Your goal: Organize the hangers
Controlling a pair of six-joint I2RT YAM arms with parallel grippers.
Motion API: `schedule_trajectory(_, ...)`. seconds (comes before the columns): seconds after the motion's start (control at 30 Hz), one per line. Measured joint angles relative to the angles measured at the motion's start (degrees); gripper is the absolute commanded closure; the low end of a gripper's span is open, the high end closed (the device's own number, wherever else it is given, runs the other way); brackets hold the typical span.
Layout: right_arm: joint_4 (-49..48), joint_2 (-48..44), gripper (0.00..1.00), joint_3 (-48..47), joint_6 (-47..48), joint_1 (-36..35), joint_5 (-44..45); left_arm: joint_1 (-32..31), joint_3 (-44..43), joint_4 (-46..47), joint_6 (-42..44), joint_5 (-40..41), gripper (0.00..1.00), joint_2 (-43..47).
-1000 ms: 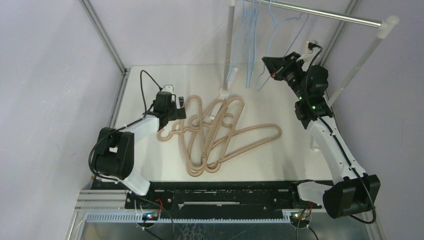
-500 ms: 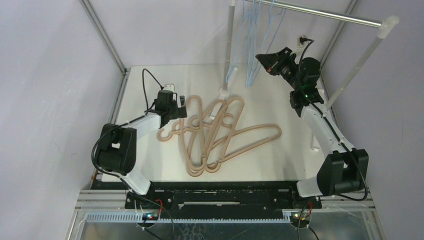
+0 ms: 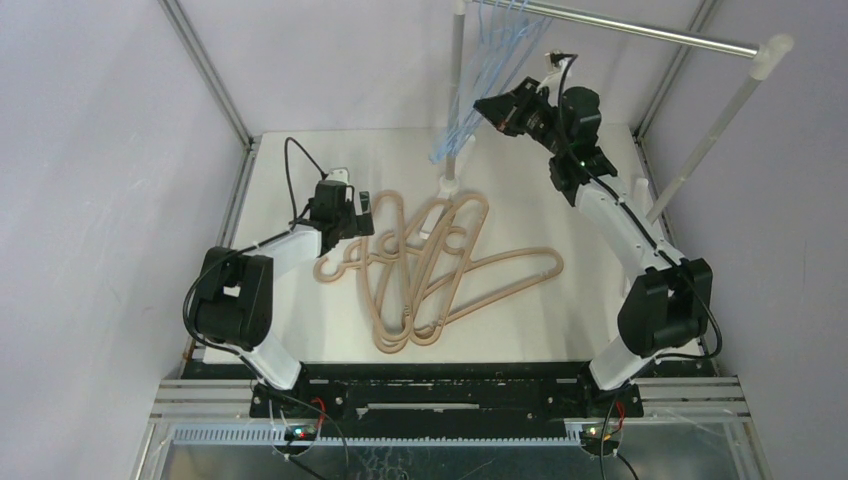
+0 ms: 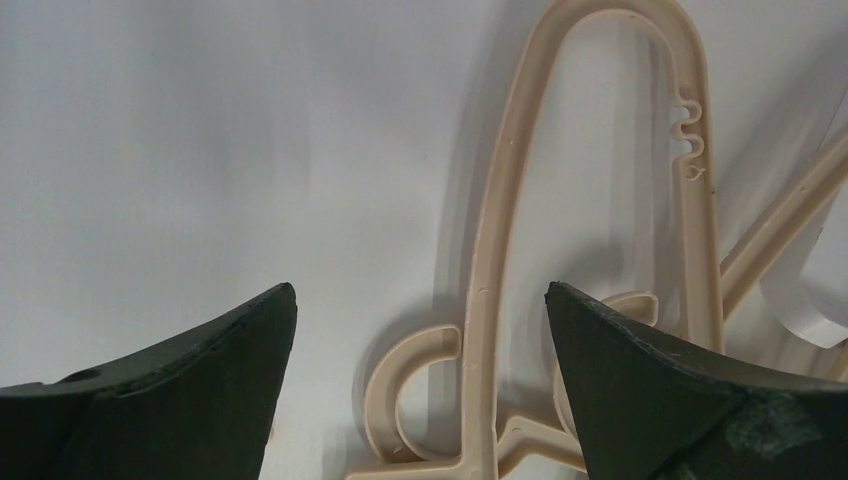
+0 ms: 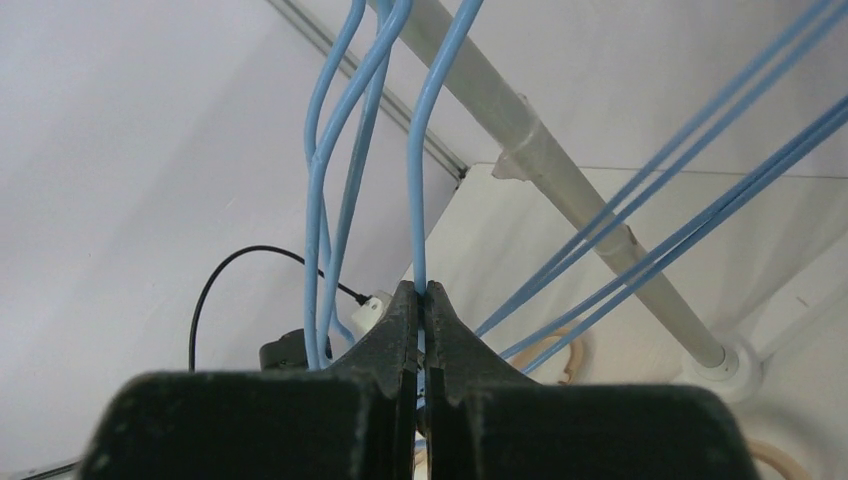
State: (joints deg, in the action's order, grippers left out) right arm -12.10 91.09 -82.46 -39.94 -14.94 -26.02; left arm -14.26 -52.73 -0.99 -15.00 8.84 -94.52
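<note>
Several tan hangers lie tangled in a heap on the table. My left gripper hovers open at the heap's left end; in the left wrist view its jaws straddle one tan hanger's arm and hook without touching. Several light-blue wire hangers hang bunched and slanted at the left end of the silver rail. High up by them, my right gripper is shut on one blue hanger's wire, which is pinched between the fingertips of that gripper.
A white post with a round foot stands at the back behind the tan heap, and a second slanted post carries the rail's right end. Metal frame bars and purple walls enclose the table.
My right gripper has swung left along the rail with the blue hanger, pushing the blue hangers together into a slant toward the left post. The left arm has barely moved.
</note>
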Motion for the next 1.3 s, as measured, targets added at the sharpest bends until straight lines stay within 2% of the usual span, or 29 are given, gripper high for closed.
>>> schedule_trajectory(0.4, 9.05, 6.23, 1.0, -10.64, 5.55, -1.97, -0.46, 0.0, 0.0, 0.0, 0.0, 0.0, 0.01, 0.0)
schedule_trajectory(0.43, 9.88, 7.08, 0.93, -11.82, 6.23, -1.97, -0.68, 0.0, 0.0, 0.0, 0.0, 0.0, 0.0, 0.0)
schedule_trajectory(0.5, 10.45, 7.74, 0.7, -12.61, 6.82, -1.97, -0.92, 0.0, 0.0, 0.0, 0.0, 0.0, 0.01, 0.0)
schedule_trajectory(0.53, 10.58, 7.78, 0.63, -12.66, 7.02, -1.95, -1.03, 0.0, 0.0, 0.0, 0.0, 0.0, 0.01, 0.0)
schedule_trajectory(0.8, 14.1, 6.34, 0.32, -6.84, 8.98, -2.6, 0.81, 0.0, 0.0, 0.0, 0.0, 0.0, 0.0, 0.0)
schedule_trajectory(0.93, 13.88, 1.33, 0.25, -2.86, 10.1, -2.67, 3.82, 0.0, 0.0, 0.0, 0.0, 0.0, 0.01, 0.0)
schedule_trajectory(1.1, 14.53, -7.58, 0.24, 2.62, 11.5, -3.06, 7.93, 0.0, 0.0, 0.0, 0.0, 0.0, 0.0, 0.0)
schedule_trajectory(1.3, 17.18, -12.79, 0.24, 6.64, 13.33, -3.1, 12.41, 0.0, 0.0, 0.0, 0.0, 0.0, 0.01, 0.0)
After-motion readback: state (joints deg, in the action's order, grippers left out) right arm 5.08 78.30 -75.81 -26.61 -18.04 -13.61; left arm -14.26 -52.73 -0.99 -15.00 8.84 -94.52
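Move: Just ahead of the right hand, which already grips the last blue hanger by a low part, the other blue hangers hang bunched from the rod, their middle about 3 cm ahead, 2 cm left and 10 cm above. The rack's left post stands some 5 cm ahead and 6 cm left, and the rod's left end tops it roughly 20 cm above the hand. From the idle left hand the bunch lies about 9 cm ahead, 23 cm right and 42 cm up. Easing the held blue hanger the last 2 cm or so forward and left against the bunch, the right hand then opens its fingers to about three quarters and dips some 5 cm to let go. It draws back and to the right, out from the hangers by about 7 cm back, rising part of the way, rolling its left side down and turning slightly clockwise. ##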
